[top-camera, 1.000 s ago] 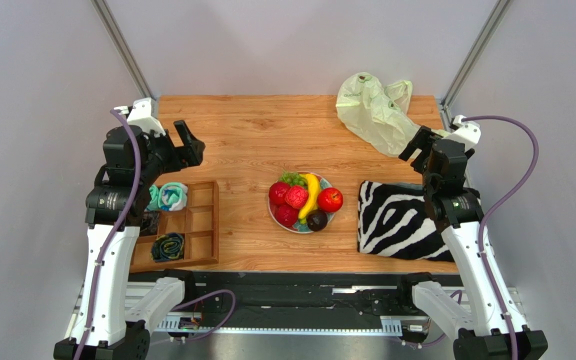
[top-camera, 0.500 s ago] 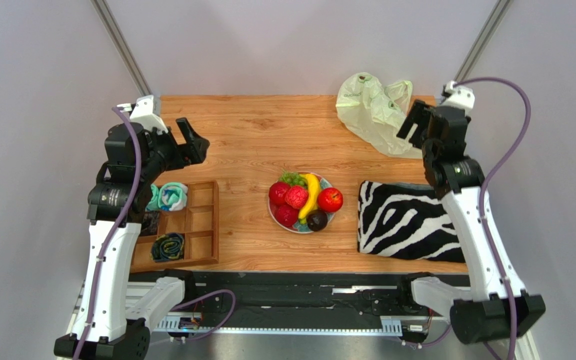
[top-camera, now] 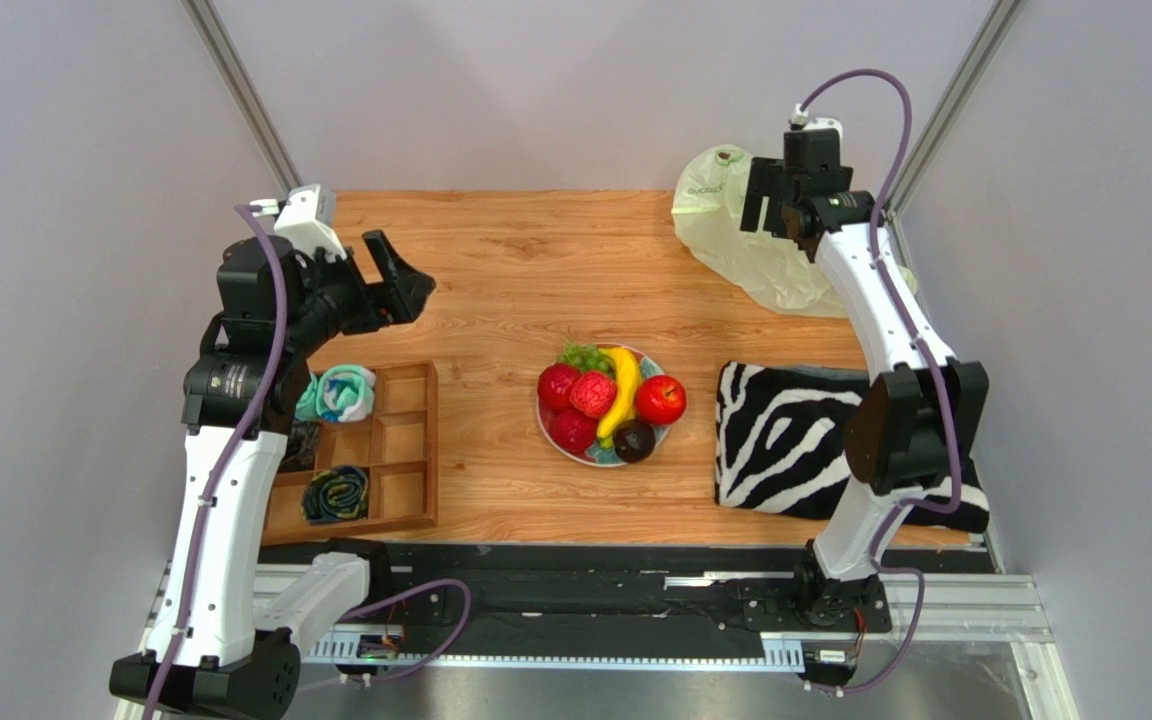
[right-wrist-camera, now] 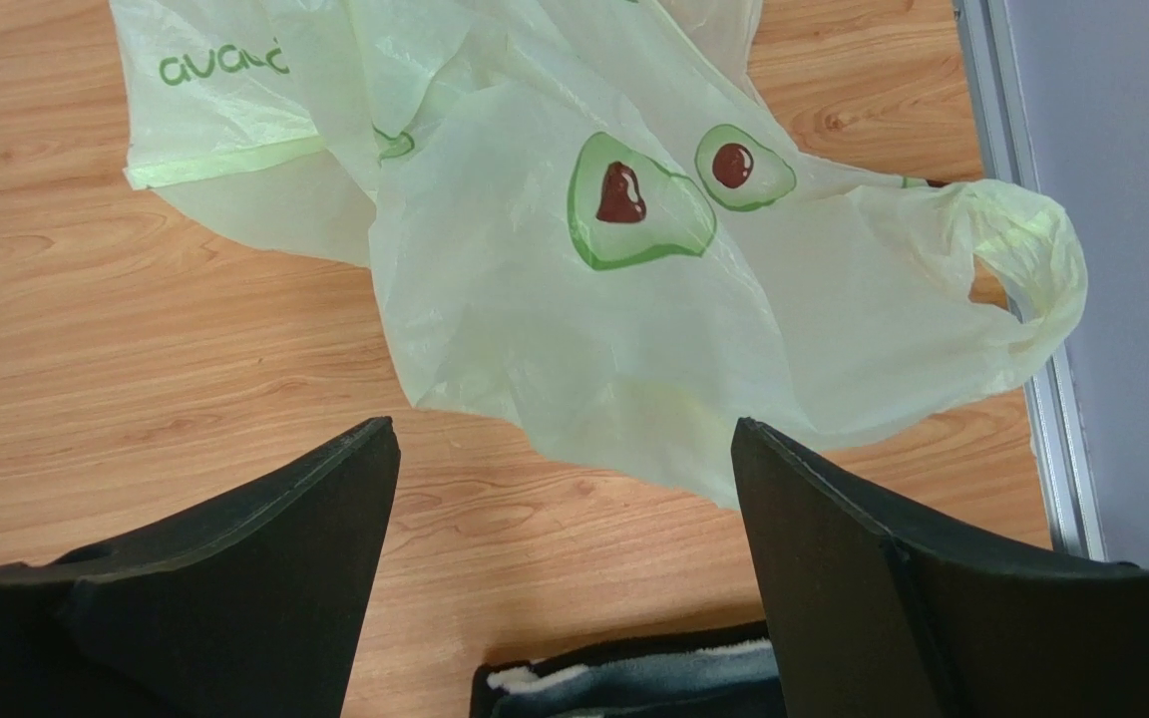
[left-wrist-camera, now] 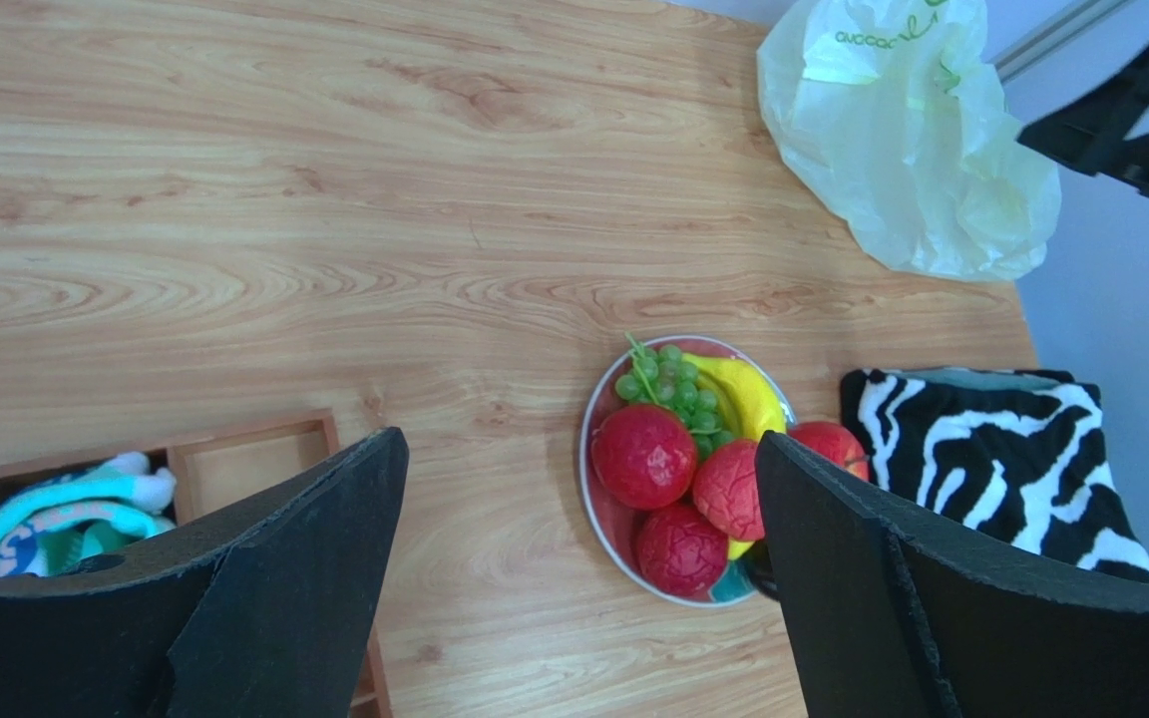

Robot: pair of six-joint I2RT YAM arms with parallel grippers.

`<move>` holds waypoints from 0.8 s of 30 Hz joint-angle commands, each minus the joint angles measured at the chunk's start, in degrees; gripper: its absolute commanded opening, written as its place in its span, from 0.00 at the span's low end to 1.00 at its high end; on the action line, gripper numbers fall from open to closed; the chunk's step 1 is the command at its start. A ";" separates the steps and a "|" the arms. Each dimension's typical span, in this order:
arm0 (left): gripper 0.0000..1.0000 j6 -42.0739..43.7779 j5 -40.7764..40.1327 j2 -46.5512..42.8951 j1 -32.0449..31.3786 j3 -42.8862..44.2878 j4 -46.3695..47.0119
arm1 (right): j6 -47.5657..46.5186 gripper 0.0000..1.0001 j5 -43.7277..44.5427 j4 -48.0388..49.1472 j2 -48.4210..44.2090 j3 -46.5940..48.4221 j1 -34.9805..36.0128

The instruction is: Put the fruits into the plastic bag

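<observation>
The fruits sit heaped on a patterned plate at the table's middle: a yellow banana, green grapes, several red fruits and a dark oval fruit. In the left wrist view the red fruits and grapes lie between the fingers, far below. The plastic bag lies crumpled and flat at the far right corner. My right gripper hovers above it, open and empty; the bag fills that wrist view beyond the gripper. My left gripper hangs open over the left side of the table, also shown as.
A zebra-striped cloth lies right of the plate. A wooden compartment tray with rolled teal cloth bundles stands at the near left. A metal frame post runs along the table's right edge beside the bag.
My right arm has swung toward the far edge, from beside the bag's near end to above it. My left gripper has drifted slightly right. Both stay open.
</observation>
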 commanded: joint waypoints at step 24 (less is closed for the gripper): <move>0.92 -3.71 8.37 0.72 0.29 -2.88 2.61 | -13.52 0.46 -5.11 2.66 11.45 1.74 0.14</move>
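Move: The plastic bag lies crumpled at the far edge of the table, its middle about 8 cm ahead of the open right hand, hardly to either side, and some 19 cm below. The zebra cloth is about 29 cm back from this hand and 7 cm to its right, and the fruit bowl about 22 cm back and 26 cm to its left. From the left hand the bag lies roughly 29 cm ahead, 52 cm to the right and 31 cm lower. No touch on the plastic bag can be made out as the right hand comes down towards its near part, about 8 cm in all, first easing forward some 3.5 cm, then drawing back slightly as it sinks. The fingers tip about 10 degrees further down and turn a little counter-clockwise, closing late to half open. The left hand drifts slightly right and down. ##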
